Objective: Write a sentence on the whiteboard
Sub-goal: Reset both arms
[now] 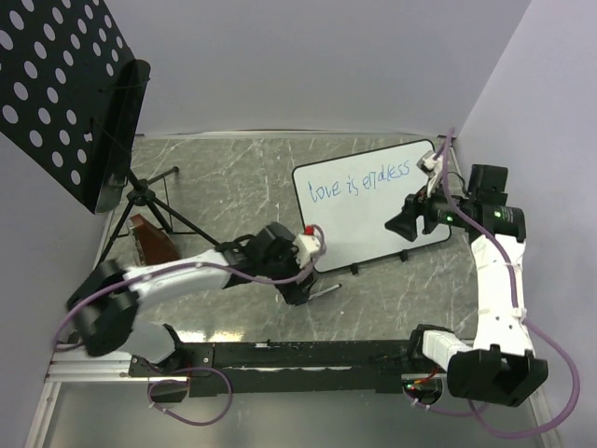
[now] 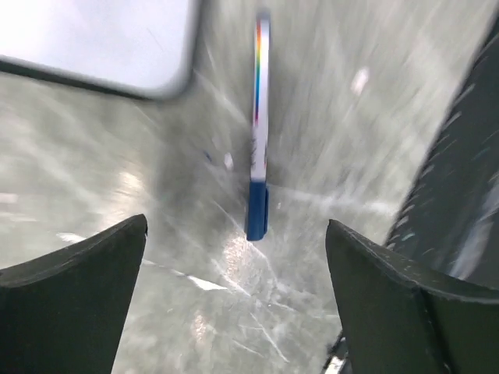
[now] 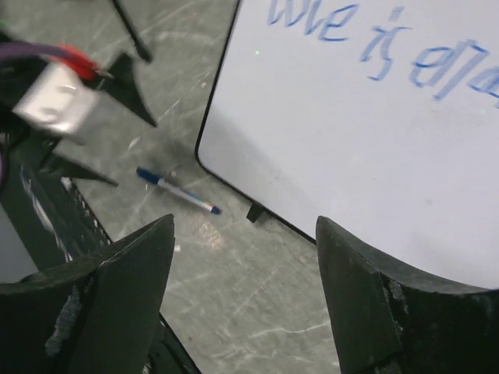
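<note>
The whiteboard (image 1: pixel 373 210) lies flat on the grey table at the right, with the sentence (image 1: pixel 359 180) in thin blue strokes reading "love is endless"; part of it shows in the right wrist view (image 3: pixel 390 47). A blue-capped marker (image 2: pixel 258 140) lies on the table just off the board's near left corner; it also shows in the right wrist view (image 3: pixel 178 190) and the top view (image 1: pixel 324 291). My left gripper (image 1: pixel 297 291) is open and empty, just short of the marker. My right gripper (image 1: pixel 403 224) is open and empty above the board's right part.
A black perforated panel (image 1: pixel 65 84) on a tripod stand (image 1: pixel 154 210) stands at the back left. A brown object (image 1: pixel 151 245) lies by the tripod's foot. Pale grey walls close the back and right sides. A black rail (image 1: pixel 298 355) runs along the near edge.
</note>
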{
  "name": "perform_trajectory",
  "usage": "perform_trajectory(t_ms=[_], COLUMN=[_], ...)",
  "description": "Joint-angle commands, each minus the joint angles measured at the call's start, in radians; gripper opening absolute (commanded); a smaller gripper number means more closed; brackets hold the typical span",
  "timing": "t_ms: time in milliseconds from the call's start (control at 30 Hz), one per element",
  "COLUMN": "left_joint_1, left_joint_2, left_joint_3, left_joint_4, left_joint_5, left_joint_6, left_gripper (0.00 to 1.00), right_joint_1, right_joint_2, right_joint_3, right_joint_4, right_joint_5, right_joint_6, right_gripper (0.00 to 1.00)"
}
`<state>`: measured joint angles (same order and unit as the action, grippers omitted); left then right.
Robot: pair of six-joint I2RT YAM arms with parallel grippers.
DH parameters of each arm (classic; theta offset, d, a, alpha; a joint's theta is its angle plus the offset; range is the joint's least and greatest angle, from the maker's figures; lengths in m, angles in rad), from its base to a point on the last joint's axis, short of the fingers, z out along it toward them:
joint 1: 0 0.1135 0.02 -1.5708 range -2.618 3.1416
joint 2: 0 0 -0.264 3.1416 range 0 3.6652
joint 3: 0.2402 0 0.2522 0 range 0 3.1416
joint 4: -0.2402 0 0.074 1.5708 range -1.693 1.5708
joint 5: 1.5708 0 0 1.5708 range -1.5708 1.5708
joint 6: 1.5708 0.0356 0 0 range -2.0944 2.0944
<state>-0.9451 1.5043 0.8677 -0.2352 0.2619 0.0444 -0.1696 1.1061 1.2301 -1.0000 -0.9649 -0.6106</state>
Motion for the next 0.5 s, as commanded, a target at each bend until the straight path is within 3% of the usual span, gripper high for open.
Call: perform_trajectory(t_ms=[0, 133, 200, 333, 467], left_joint_1=[0.041, 0.169, 0.221, 0.259, 0.272], left_joint_2=[-0.248, -0.387, -0.406, -0.414, -0.42], left_joint_3=[0.024, 0.066, 0.108, 0.162, 0.195], left_joint_4=[0.161, 0.226, 0.22, 0.211, 0.18], left_joint_5=[-0.067, -0.056, -0.03, -0.016, -0.082], left_joint_6=[-0.191, -0.451, -0.513, -0.587, -0.585], left_gripper=[0.97, 0.97, 0.97, 0.97, 0.97], right_joint_1=[-0.053, -0.051, -0.053, -0.053, -0.053], right_joint_2=[-0.09, -0.179, -0.233, -0.311, -0.304], right_joint_3=[0.014, -0.027, -0.053, -0.101, -0.051], right_joint_4=[0.203, 0.359, 0.424, 0.508, 0.454], right_joint_5=[0.078, 0.346, 0.434, 0.609, 0.728], right_joint_6=[0.308, 0.503, 0.56, 0.58, 0.584], right_gripper=[0.87, 0.99, 1.0, 1.0, 1.0])
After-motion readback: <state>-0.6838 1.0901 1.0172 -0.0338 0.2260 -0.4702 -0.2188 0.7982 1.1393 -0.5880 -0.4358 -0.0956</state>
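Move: The marker lies flat and already free just under my open left hand: its cap end almost below the fingertips, its middle about 5 cm to the right, 1 cm ahead and 4 cm down. The whiteboard's middle is roughly 23 cm ahead and 20 cm to the right of that hand. From my right hand the marker is some 19 cm to the left, 7 cm back and 25 cm below; the whiteboard's middle is about 16 cm ahead and 5 cm left. I lift my left hand steeply off the marker, about 26 cm up and some 8 cm forward, fingers staying wide open while they swing up from the table and round counter-clockwise. My right hand, holding nothing, draws away from the marker, about 8 cm right and nearly as far up, turning some 40 degrees clockwise to face forward over the whiteboard as its fingers spread the last bit. ##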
